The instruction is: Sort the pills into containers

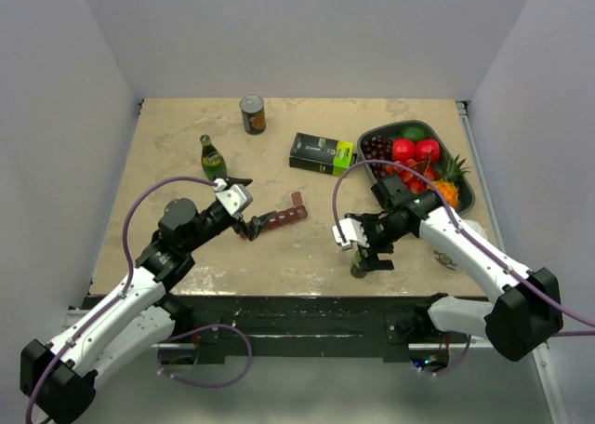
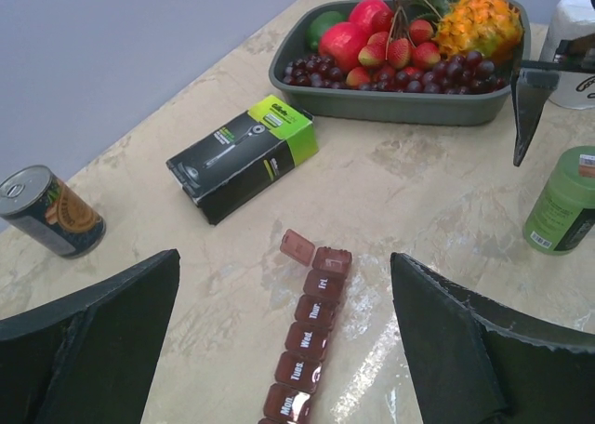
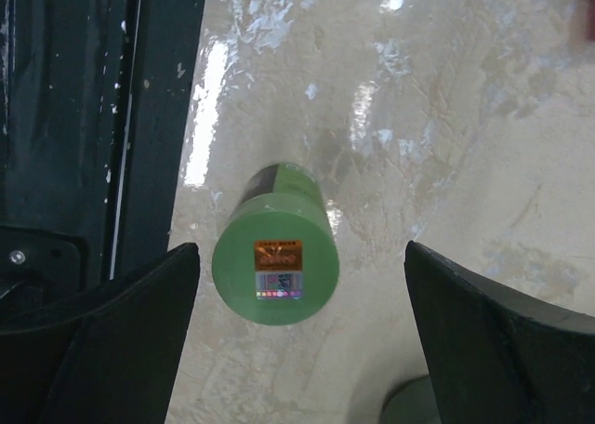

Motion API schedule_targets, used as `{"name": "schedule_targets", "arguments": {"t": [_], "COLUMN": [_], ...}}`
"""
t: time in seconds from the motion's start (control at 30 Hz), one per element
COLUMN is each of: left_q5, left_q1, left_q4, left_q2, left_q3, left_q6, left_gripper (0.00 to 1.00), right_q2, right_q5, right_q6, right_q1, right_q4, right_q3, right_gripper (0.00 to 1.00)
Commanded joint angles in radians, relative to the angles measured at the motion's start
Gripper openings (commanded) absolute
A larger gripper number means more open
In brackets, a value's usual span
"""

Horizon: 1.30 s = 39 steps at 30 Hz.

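Note:
The containers are one maroon strip [image 2: 311, 336] of small day-labelled compartments, lying flat on the table [image 1: 282, 217]. The lid [image 2: 297, 246] at its far end stands open. My left gripper [image 2: 284, 289] hangs open over the strip's near part without touching it, at the strip's left end in the top view [image 1: 251, 208]. A green bottle [image 3: 275, 268] with a stickered cap stands upright near the table's front edge [image 1: 359, 268]. My right gripper [image 3: 302, 257] is open above the bottle, one finger on each side, apart from it. No pills show.
A black-and-lime box [image 1: 322, 153] lies behind the strip. The dark fruit tray [image 1: 468, 190] is at the back right, and a can [image 1: 253, 113] and a green glass bottle [image 1: 213, 157] at the back left. The dark table edge [image 3: 93, 117] runs just in front of the green bottle.

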Motion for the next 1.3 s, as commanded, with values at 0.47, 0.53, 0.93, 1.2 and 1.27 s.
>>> {"name": "schedule_targets", "arguments": {"t": [0.47,0.53,0.93,1.2,1.27], "left_q5": [0.164,0.231,0.187,-0.087,-0.129], "left_q1": [0.004,0.002,-0.208,-0.320,-0.335], "left_q4": [0.059,0.088,0.370,0.550,0.561], "left_q2": [0.078,0.095,0.223,0.408,0.436], "left_q3": [0.007,-0.003,-0.114,-0.093,-0.077], "left_q6": [-0.068,-0.056,0.049,0.052,0.044], "left_gripper": [1.00,1.00,0.97,0.98,0.98], "right_q2": [-0.012,0.006,0.261,0.269,0.261], "right_q5": [0.022,0.007,-0.283,-0.291,-0.296], "right_q6": [0.137,0.197,0.656,0.745,0.757], "right_q1": [0.060,0.060,0.037,0.038,0.037], "right_q4": [0.054,0.058,0.166,0.262,0.279], "right_q3": [0.000,0.038,0.403,0.385,0.374], "right_gripper": [0.28,0.13,0.06,0.03,0.03]}}
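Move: The green bottle stands just under the right hand, its middle roughly 5 cm below and 1 cm back, almost between the open fingers. From that hand the pill box lies some 21 cm left, 13 cm ahead and 9 cm lower; the white tub is about 23 cm right, 3 cm ahead and 7 cm lower. From the left hand the bottle is roughly 24 cm right, 8 cm back and 18 cm lower. Down a last 1.5 cm or so goes the right hand, shutting its fingers on the green bottle's cap end; then it carries the bottle left about 10 cm, up and forward, turning some 30 degrees. The open, empty left hand starts later, heading right and down towards the bottle, drawing back about 6 cm, then easing forward, its wrist swinging clockwise. ##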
